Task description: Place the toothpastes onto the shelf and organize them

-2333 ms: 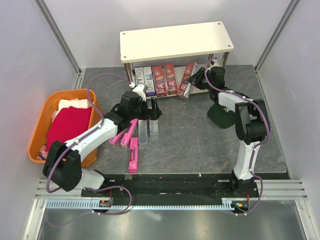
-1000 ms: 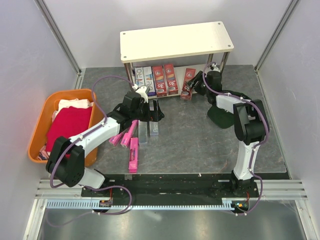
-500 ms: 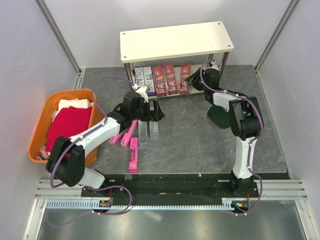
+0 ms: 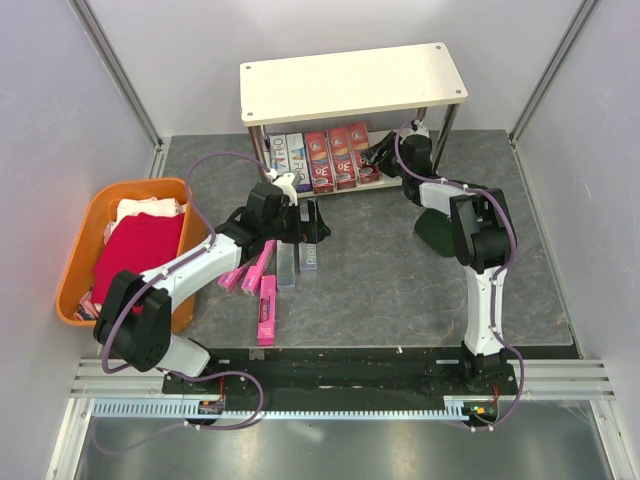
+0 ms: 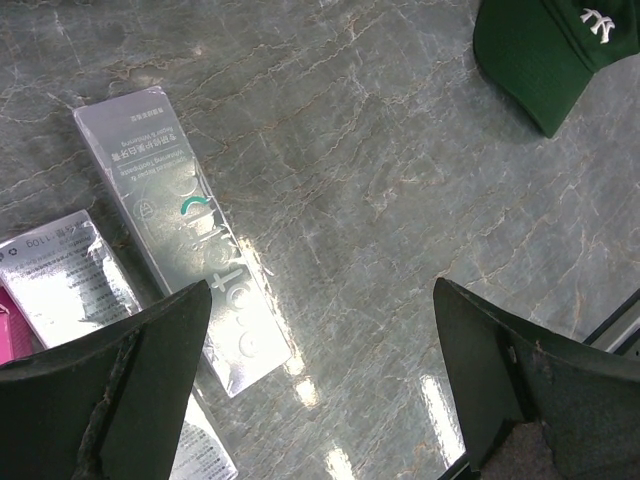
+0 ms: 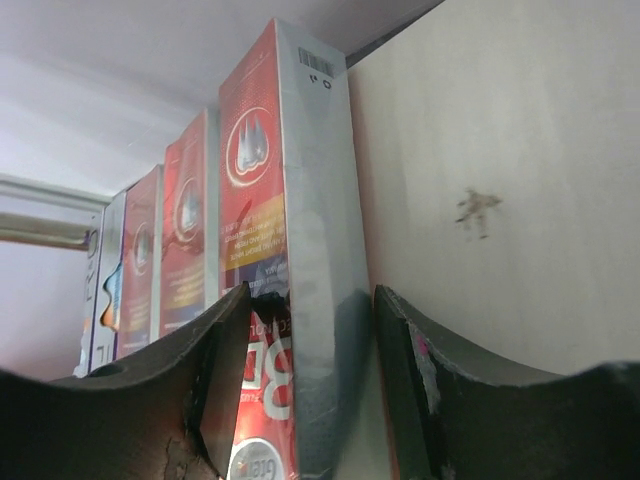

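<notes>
The shelf (image 4: 350, 80) stands at the back. On its lower tier are two navy/white toothpaste boxes (image 4: 287, 158) and three red "3D" ones (image 4: 330, 160). My right gripper (image 4: 383, 158) is part open around the rightmost red box (image 6: 290, 250), its jaws on either side, with the box upright against the other red boxes on the cream board (image 6: 500, 200). My left gripper (image 5: 320, 400) is open and empty, hovering over a silver-grey box (image 5: 190, 260) beside a second one (image 5: 70, 290). Three pink boxes (image 4: 262, 290) lie on the table just left of these.
An orange basket (image 4: 75, 245) with a red cloth (image 4: 140, 250) sits at the left edge. A dark green cap (image 4: 438, 235) lies on the table at the right, under the right arm, and shows in the left wrist view (image 5: 550, 50).
My right gripper has moved left along the lower tier with the red box, bringing it from tilted to upright against the other red boxes. The left arm has barely moved.
</notes>
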Controlling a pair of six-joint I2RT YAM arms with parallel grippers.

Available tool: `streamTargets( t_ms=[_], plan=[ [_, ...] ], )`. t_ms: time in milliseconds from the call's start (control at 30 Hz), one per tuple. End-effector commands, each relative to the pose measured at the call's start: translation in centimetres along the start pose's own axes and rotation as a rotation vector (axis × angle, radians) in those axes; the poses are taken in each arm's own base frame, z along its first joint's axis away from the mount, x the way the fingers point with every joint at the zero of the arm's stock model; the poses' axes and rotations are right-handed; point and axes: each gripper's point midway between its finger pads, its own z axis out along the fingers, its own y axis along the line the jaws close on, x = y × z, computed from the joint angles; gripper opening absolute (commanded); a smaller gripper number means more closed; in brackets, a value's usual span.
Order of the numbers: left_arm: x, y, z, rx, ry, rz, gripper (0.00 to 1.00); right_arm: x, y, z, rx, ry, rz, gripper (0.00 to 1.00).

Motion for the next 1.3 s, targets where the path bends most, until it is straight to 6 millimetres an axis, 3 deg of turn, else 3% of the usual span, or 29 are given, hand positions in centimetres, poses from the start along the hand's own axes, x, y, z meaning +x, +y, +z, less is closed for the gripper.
streamTargets(
  t_ms=[0, 267, 300, 533, 767, 800, 867, 900, 967, 1000, 1033, 1100, 1133, 1267],
  plan=[
    [-0.5, -0.5, 0.3, 0.03, -0.016, -0.022, 0.99, 1.3, 2.6, 0.5, -0.085, 0.031, -0.023, 0.6],
    [-0.4, -0.5, 0.3, 0.03, -0.016, -0.024, 0.99, 1.9, 2.0, -0.5, -0.063, 0.036, -0.015, 0.64],
    [-0.4, -0.5, 0.3, 0.03, -0.014, -0.024, 0.99, 1.2, 2.1, -0.8, -0.049, 0.01, -0.016, 0.65],
    [-0.4, -0.5, 0.0, 0.03, -0.019, -0.023, 0.99, -0.1, -0.3, -3.6, 0.099, -0.076, -0.021, 0.93],
    [-0.2, -0.6, -0.1, 0.033, -0.018, -0.023, 0.99, -1.4, -0.6, -6.7, 0.16, -0.135, -0.075, 0.98],
    [-0.2, -0.6, 0.0, 0.033, -0.018, -0.024, 0.99, -2.2, 0.1, -7.5, 0.155, -0.154, -0.083, 0.98],
    [-0.2, -0.6, 0.0, 0.035, -0.018, -0.024, 0.99, -2.0, -0.9, -8.9, 0.195, -0.166, -0.105, 0.98],
    [-0.2, -0.6, 0.0, 0.035, -0.018, -0.025, 0.99, -3.1, 0.0, -10.0, 0.185, -0.198, -0.116, 0.98],
    [-0.2, -0.6, 0.1, 0.039, -0.016, -0.027, 0.99, -2.9, -1.1, -11.7, 0.231, -0.214, -0.146, 0.98],
    [-0.1, -0.7, 0.1, 0.04, -0.015, -0.027, 0.99, -4.6, -0.9, -13.2, 0.26, -0.284, -0.151, 0.96],
    [-0.1, -0.8, 0.2, 0.045, -0.013, -0.027, 0.99, -3.9, -2.1, -14.2, 0.3, -0.29, -0.156, 0.96],
    [-0.1, -0.9, 0.3, 0.052, -0.011, -0.028, 0.99, -5.9, -2.2, -16.6, 0.341, -0.396, -0.168, 0.96],
    [0.0, -1.0, 0.5, 0.059, -0.009, -0.029, 0.99, -5.7, -3.2, -17.4, 0.377, -0.411, -0.17, 0.96],
    [0.2, -1.3, 0.7, 0.071, 0.0, -0.03, 0.99, -7.6, -3.8, -18.9, 0.455, -0.49, -0.209, 0.97]
  ],
)
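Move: The right hand still has its fingers either side of the rightmost red toothpaste, whose middle is roughly 2 cm ahead, 1 cm left and 1 cm below. The next red toothpaste stands about 6 cm left and 2 cm ahead; the shelf's front right post is some 15 cm right and 8 cm back, the green cap about 21 cm right and 14 cm back. From the left hand, the rightmost red toothpaste lies about 23 cm ahead and 12 cm right. Fingers still astride the rightmost red toothpaste, the right hand eases about 1 cm left towards its neighbour, pauses, then opens from part-way to wide and comes free. It backs out of the shelf some 13 cm, swinging about 12 cm right towards the green cap and rising 5 cm near the end, while turning roughly 25 degrees clockwise and dipping its left side. ##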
